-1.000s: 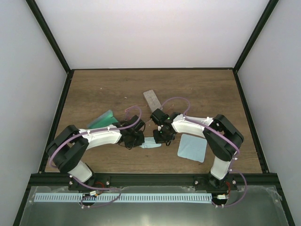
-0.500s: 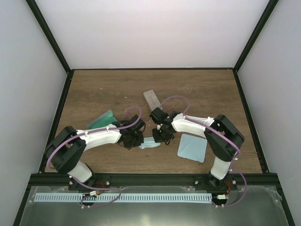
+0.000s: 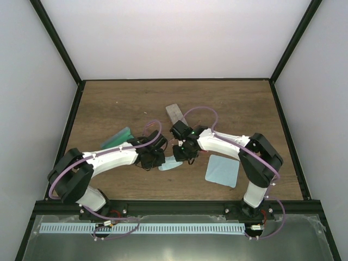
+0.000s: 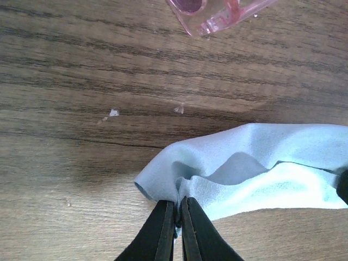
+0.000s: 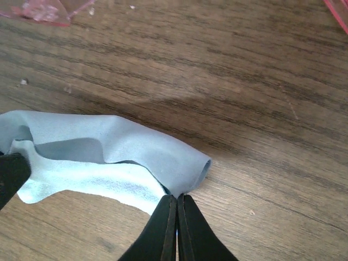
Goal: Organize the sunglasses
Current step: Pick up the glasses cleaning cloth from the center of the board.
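Observation:
A folded light-blue cloth [image 3: 170, 165] hangs between my two grippers, just above the wooden table. My left gripper [image 4: 178, 204] is shut on the cloth's [image 4: 261, 163] left fold. My right gripper [image 5: 176, 197] is shut on the right fold of the same cloth [image 5: 109, 147]. Part of the pink-red framed sunglasses [image 4: 212, 11] shows at the top edge of the left wrist view, lying on the wood beyond the cloth. Another bit of the sunglasses [image 5: 43, 11] shows at the top left of the right wrist view. In the top view the arms hide the sunglasses.
A second light-blue cloth [image 3: 222, 170] lies flat on the near side of the right forearm. A grey oblong case [image 3: 175, 114] lies beyond the grippers. A teal case [image 3: 117, 138] sits to the left, partly under the left arm.
Both grippers have shifted a little left and away from the near edge, carrying the cloth with them. The left jaws have finished closing on it.

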Controlling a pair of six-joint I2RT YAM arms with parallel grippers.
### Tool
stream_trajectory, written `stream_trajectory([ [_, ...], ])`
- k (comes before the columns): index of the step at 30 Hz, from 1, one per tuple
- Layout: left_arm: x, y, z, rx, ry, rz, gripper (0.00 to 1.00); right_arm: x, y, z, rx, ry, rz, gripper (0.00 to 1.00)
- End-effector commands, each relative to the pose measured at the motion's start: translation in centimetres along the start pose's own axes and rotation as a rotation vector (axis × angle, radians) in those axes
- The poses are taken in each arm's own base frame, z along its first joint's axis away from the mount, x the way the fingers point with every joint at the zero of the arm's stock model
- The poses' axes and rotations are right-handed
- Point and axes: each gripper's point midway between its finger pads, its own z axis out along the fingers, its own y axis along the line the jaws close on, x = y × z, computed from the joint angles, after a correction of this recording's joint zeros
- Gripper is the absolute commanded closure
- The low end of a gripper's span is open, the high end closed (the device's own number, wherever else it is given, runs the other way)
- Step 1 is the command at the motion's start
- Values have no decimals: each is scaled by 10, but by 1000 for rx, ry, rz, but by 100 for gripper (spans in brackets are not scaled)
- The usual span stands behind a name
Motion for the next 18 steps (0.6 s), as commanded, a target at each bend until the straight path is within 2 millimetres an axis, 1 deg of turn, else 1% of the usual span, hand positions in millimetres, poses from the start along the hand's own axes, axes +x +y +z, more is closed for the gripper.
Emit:
stream_trajectory([
  [1, -6, 3, -12, -8, -34, -8, 96, -14, 19, -17, -39, -39, -36, 99],
  [9, -15, 27, -25, -20, -72, -66, 96, -27, 43, -20, -77, -49, -79, 99],
  [16, -19, 53, -35, -36, -101, -124, 96, -46, 76, -19, -119, -57, -134, 99],
  [18, -20, 62, -37, -43, -106, -139, 96, -55, 89, -19, -136, -66, -151, 99],
])
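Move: Some 18 cm to the left hand's left and 11 cm ahead, a few centimetres lower, lies the open green case the cloth is being carried towards; the right hand has it about 25 cm left and 10 cm ahead. The pink sunglasses lie some 13 cm straight ahead of the left hand, and the red sunglasses about 9 cm ahead and 7 cm right of the right hand, all low on the board. Keeping the folded cleaning cloth pinched between them, one end in each gripper, both hands rise and sweep left towards the green case, mostly climbing at first, then mainly sideways and gathering speed. Each travels about 5 to 6 cm left and 2 to 4 cm up, the right also edging forward; the left wrist turns slightly counter-clockwise. ##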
